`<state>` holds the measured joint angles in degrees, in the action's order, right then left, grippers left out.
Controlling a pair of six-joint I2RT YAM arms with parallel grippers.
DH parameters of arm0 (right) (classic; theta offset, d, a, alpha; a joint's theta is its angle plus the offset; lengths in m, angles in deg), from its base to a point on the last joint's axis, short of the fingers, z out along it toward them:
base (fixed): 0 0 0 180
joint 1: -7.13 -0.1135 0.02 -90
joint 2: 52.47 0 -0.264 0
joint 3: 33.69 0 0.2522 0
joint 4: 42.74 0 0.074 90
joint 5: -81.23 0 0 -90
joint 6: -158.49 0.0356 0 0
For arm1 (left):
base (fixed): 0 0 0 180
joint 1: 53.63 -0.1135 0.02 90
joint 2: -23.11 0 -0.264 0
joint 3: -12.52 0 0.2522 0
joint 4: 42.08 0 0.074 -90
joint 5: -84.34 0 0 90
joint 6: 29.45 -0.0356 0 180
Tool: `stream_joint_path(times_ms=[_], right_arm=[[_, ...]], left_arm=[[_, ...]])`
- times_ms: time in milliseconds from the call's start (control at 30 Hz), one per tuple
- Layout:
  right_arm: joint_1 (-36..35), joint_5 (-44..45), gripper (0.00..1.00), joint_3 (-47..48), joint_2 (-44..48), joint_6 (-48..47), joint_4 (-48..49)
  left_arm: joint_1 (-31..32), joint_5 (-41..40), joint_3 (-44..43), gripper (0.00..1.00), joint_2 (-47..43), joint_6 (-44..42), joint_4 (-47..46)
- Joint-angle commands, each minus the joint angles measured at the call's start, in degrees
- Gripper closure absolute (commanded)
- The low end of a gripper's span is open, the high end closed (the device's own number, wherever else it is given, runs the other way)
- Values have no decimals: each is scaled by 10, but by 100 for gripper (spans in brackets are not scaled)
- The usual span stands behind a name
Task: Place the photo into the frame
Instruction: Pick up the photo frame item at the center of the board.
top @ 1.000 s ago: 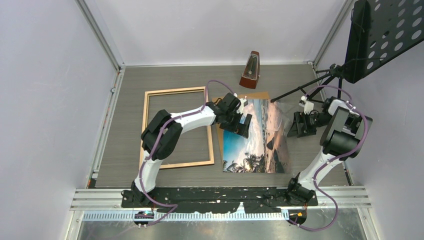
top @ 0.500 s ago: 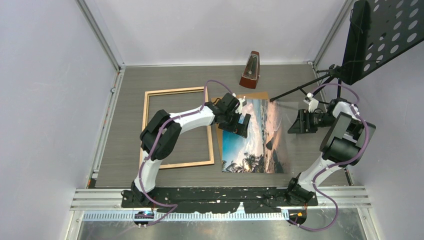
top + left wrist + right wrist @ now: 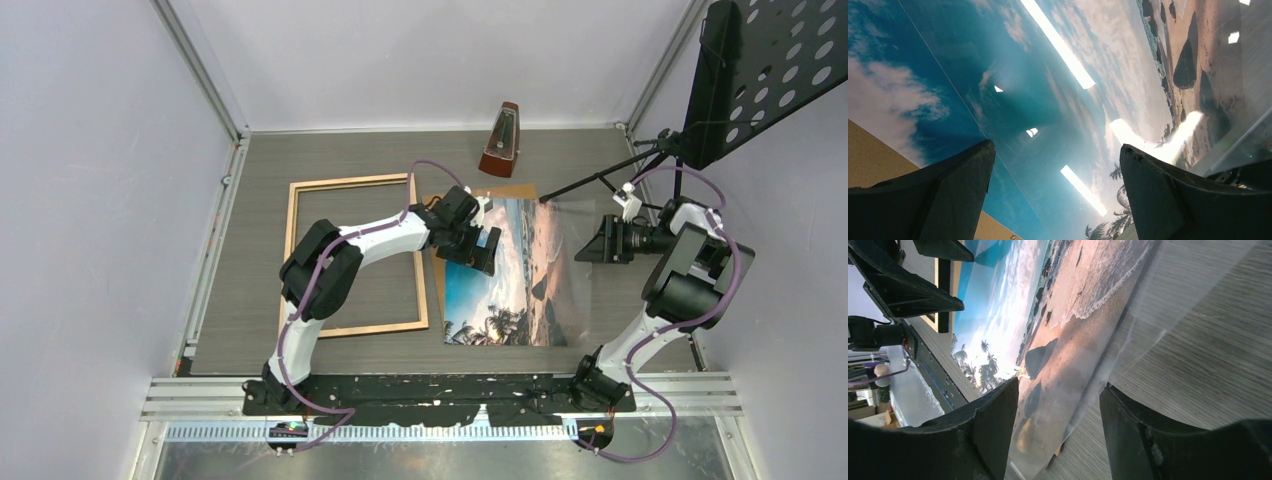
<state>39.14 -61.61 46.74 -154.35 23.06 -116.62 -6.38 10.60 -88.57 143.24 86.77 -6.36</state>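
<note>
The photo [image 3: 510, 285], a glossy beach print, lies face up right of centre on a brown backing sheet [image 3: 437, 272]. A clear pane [image 3: 583, 290] lies over it, shifted right past its edge. The frame [image 3: 350, 183], a light wood rim, lies flat to the left with bare table inside. My left gripper [image 3: 487, 252] hovers open over the photo's upper left; sky fills the gap between its fingers [image 3: 1057, 145]. My right gripper [image 3: 582, 248] stands open at the pane's right edge; the photo [image 3: 1058, 340] and the pane [image 3: 1168, 305] run between its fingers [image 3: 1060, 385] untouched.
A wooden metronome [image 3: 500, 140] stands at the back, behind the photo. A black perforated music stand [image 3: 760, 70] rises at the back right, with one tripod leg [image 3: 590, 182] reaching toward the photo's far corner. Walls close in on three sides.
The right arm has risen a little, and its jaws have narrowed. The left arm, photo and frame have not moved.
</note>
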Motion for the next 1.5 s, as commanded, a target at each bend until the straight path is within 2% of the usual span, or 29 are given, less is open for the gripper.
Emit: stream_joint_path(times_ms=[0, 367, 667, 900, 1200, 1467], right_arm=[[-9, -64, 35, 6, -24, 11, -36], [16, -78, 38, 2, -70, 40, -5], [11, -115, 43, 6, -93, 24, -21], [-9, -110, 45, 3, -98, 32, -8], [-6, -102, 59, 11, -100, 22, -3], [12, -84, 60, 41, -117, 0, -33]], left_arm=[[10, 25, 19, 1, 9, 7, 0], [11, 31, 19, 1, 1, 10, -4], [17, 40, 15, 1, 8, 9, -7], [17, 53, 14, 1, -1, 4, -16], [17, 76, 28, 1, -6, 5, -35], [17, 92, 39, 1, -17, 2, -54]])
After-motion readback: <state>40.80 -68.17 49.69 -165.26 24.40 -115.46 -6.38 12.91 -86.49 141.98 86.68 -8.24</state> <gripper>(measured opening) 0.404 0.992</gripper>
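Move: The clear cover sheet's middle lies about 14 cm to the right hand's left, 2 cm back and 5 cm below, its right edge already running between the open fingers. The photo's middle is some 17 cm left and 2 cm back; the music stand's near foot is about 11 cm left and 12 cm ahead, both around 5 cm lower. From the left hand, the sheet's middle is some 8 cm right, 2 cm back and 3 cm down. Down goes the right hand first, about 2.5 cm towards the table at the clear sheet's right edge, its left-pointing fingertips tilting up some 10 degrees. It then creeps forward along that edge by 1 to 2 cm, the fingers narrowing from two thirds open to two fifths, one on either side of the edge. ##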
